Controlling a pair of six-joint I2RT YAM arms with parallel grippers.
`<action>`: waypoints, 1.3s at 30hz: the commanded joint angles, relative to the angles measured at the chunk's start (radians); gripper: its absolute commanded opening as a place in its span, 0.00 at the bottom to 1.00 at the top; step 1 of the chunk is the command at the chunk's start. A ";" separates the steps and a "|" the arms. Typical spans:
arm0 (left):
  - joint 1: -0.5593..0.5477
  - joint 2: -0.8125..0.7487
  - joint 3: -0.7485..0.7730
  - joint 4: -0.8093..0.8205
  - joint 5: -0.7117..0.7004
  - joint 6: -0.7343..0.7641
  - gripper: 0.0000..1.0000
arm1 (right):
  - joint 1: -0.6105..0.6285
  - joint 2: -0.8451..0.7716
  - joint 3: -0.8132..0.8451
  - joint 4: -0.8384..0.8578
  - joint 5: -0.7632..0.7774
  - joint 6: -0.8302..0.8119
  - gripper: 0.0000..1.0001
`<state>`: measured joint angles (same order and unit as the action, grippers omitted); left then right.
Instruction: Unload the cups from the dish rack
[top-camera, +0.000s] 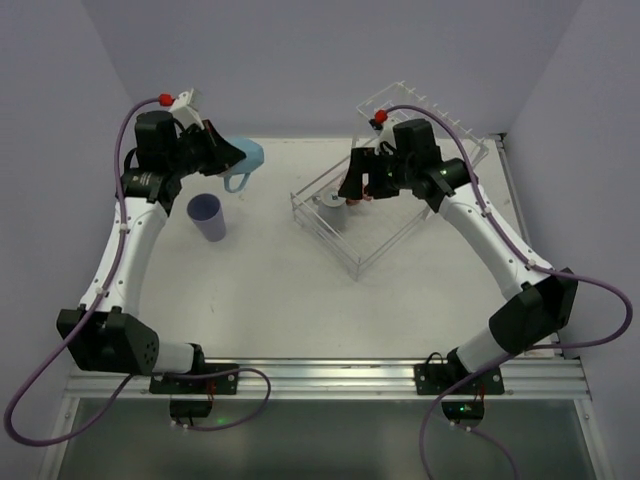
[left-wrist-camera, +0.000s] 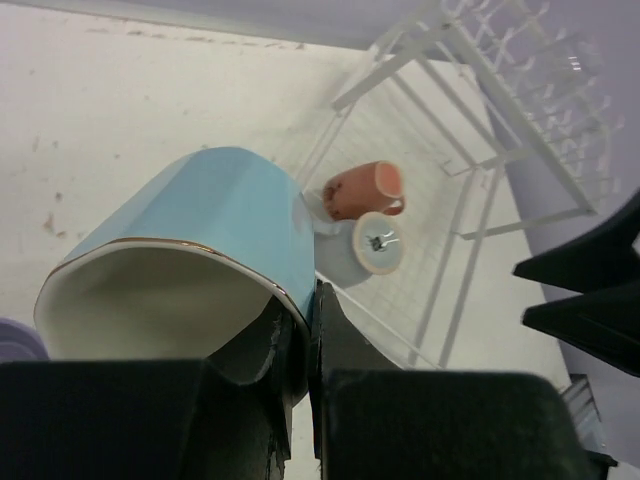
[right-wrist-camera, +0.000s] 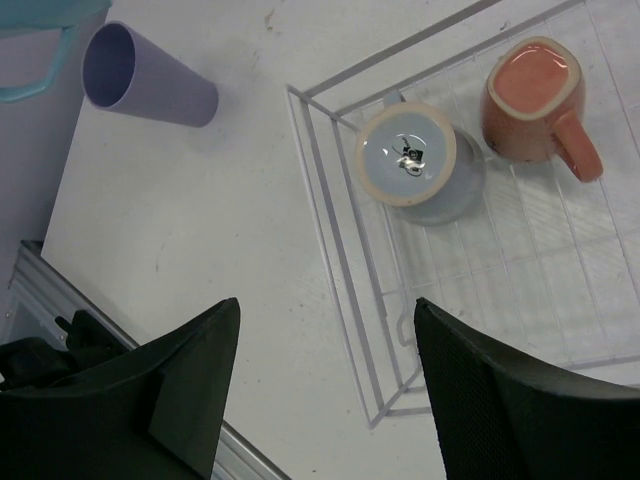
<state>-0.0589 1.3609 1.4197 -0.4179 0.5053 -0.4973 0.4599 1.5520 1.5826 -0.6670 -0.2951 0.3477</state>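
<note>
My left gripper (left-wrist-camera: 312, 300) (top-camera: 230, 152) is shut on the rim wall of the light blue cup (left-wrist-camera: 200, 225) (top-camera: 247, 158), held tilted above the table's far left. One finger is inside its cream interior and one outside. The lavender cup (top-camera: 207, 217) (right-wrist-camera: 140, 80) stands on the table just below it. In the clear dish rack (top-camera: 385, 235) (right-wrist-camera: 322, 210) (left-wrist-camera: 470, 150) the grey-blue cup (right-wrist-camera: 415, 165) (left-wrist-camera: 372, 245) (top-camera: 330, 203) sits base up, beside the salmon-pink cup (right-wrist-camera: 530, 95) (left-wrist-camera: 355, 190). My right gripper (right-wrist-camera: 325, 315) (top-camera: 355, 188) hovers open over the rack's left corner with nothing between its fingers.
The rack's raised pegged tier (top-camera: 420, 105) (left-wrist-camera: 530, 90) stands at the back right near the wall. A metal rail (top-camera: 330, 375) runs along the near edge by the arm bases. My right fingers (left-wrist-camera: 580, 290) show at the edge of the left wrist view.
</note>
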 joint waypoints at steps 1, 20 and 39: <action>0.005 0.064 0.065 -0.081 -0.112 0.086 0.00 | 0.005 -0.038 -0.032 0.081 0.033 0.046 0.72; -0.143 0.524 0.510 -0.379 -0.460 0.143 0.00 | -0.003 -0.228 -0.575 0.800 0.024 0.461 0.54; -0.183 0.794 0.682 -0.532 -0.649 0.218 0.00 | -0.012 -0.119 -0.789 1.228 0.034 0.717 0.47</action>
<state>-0.2371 2.1643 2.0159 -0.9527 -0.0910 -0.3134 0.4511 1.4254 0.8082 0.4461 -0.2859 1.0332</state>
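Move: The left hand already holds the light-blue cup by its rim; the bare table spot it is bound for lies about 8 cm ahead, some 3 cm left and 33 cm below, with the purple cup level with the hand, about 12 cm left and 27 below, and the rack's left corner 6 ahead, 10 right, 28 below. From the open right hand the grey cup is about 9 cm ahead, 3 left and 20 below, the orange cup 14 ahead, 2 right and equally low. Keeping its pinch on the light-blue cup's rim, the left hand sinks steeply and reaches forward past the near side of the bare spot, then goes almost straight down, about 22 cm lower and 9 cm farther out in all, while the wrist tips the fingers some 45 degrees down so that the cup comes upright beside the purple one. Meanwhile the empty right hand lowers about 5 cm towards the grey cup, swinging its fingers up from a downward slant to nearly level and narrowing them from three-quarters to about half open, without reaching the cup. ##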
